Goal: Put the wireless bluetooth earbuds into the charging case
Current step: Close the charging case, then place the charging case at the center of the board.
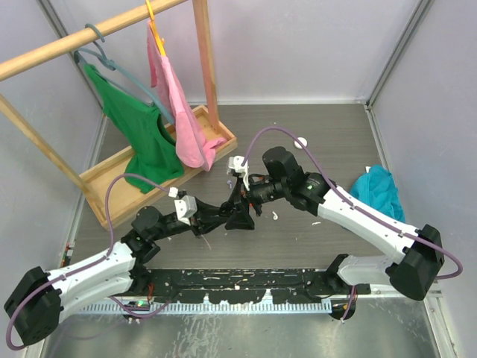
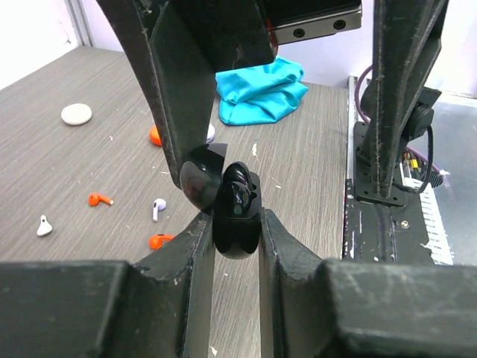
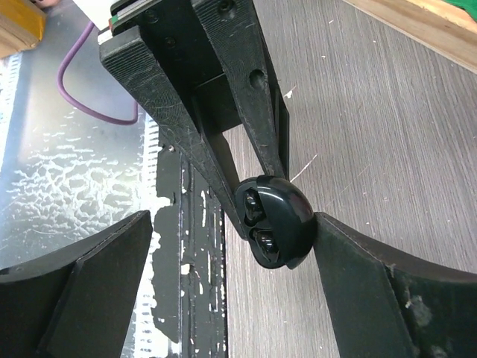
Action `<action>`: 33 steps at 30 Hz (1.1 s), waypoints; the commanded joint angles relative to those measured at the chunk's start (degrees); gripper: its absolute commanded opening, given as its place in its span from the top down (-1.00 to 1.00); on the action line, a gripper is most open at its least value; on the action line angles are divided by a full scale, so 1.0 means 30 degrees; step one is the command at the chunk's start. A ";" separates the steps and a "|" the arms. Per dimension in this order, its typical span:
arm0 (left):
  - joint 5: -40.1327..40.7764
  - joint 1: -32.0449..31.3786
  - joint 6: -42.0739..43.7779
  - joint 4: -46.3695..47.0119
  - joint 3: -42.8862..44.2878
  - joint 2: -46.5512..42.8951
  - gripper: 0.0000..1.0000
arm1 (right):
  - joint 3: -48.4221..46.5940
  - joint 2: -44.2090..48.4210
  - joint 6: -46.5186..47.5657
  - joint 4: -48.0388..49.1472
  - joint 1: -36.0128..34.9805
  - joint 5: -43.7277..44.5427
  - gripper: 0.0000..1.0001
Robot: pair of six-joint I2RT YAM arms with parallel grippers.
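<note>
My left gripper [image 2: 237, 240] is shut on a black charging case [image 2: 237, 216], held above the table with its rounded lid [image 2: 203, 176] swung open. In the right wrist view two black earbuds [image 3: 257, 220] sit side by side inside the case [image 3: 287, 224]. My right gripper [image 3: 232, 224] is open and straddles the case. Its right finger [image 3: 358, 276] rests against the lid and its left finger stands well apart. Loose earbuds lie on the table: an orange one [image 2: 99, 199], a white one [image 2: 45, 226], a lilac one [image 2: 158, 208] and another orange one [image 2: 160, 240].
A teal cloth [image 1: 376, 192] lies at the right. A white round case [image 1: 300, 143] sits at the back. A wooden clothes rack [image 1: 205, 82] with a green shirt [image 1: 141, 138] and a pink garment [image 1: 179, 112] fills the back left. An orange item [image 2: 154, 135] lies behind my right finger.
</note>
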State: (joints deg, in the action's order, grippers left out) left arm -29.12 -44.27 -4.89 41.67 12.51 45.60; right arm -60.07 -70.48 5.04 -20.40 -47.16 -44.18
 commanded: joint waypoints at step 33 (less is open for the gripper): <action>1.3280 0.0703 -1.3908 -1.0525 -0.0303 0.0252 0.75 | 0.3884 0.1315 -0.4508 0.2579 0.0467 1.7040 -0.86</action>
State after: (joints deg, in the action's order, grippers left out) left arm 7.66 -43.64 -39.09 10.50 11.31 42.94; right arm -49.52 -66.89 -5.41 -17.41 -46.15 -0.16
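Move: The charging case, lid still open, sits in the left hand's closed fingertips, its middle about 2 cm to that hand's right and 1 cm ahead. From the right hand, whose spread fingers straddle it, the case lies about 2 cm ahead and 1 cm lower, neither left nor right. On the table some 19 cm below the left hand, an orange earbud lies about 9 cm ahead and 8 cm right of it, a white earbud about 6 cm ahead and 15 cm right. The case's lid rests against the inner side of the right hand's forward finger, and the left hand eases the case about 1 cm forward and down against it, to shut the lid. Then the hands part: the left, still gripping the case, sinks about 12 cm while drawing left and forward, tipping down and turning counter-clockwise; the right, fingers staying wide, leaves forward, down and to the right, turning some 40 degrees clockwise. ##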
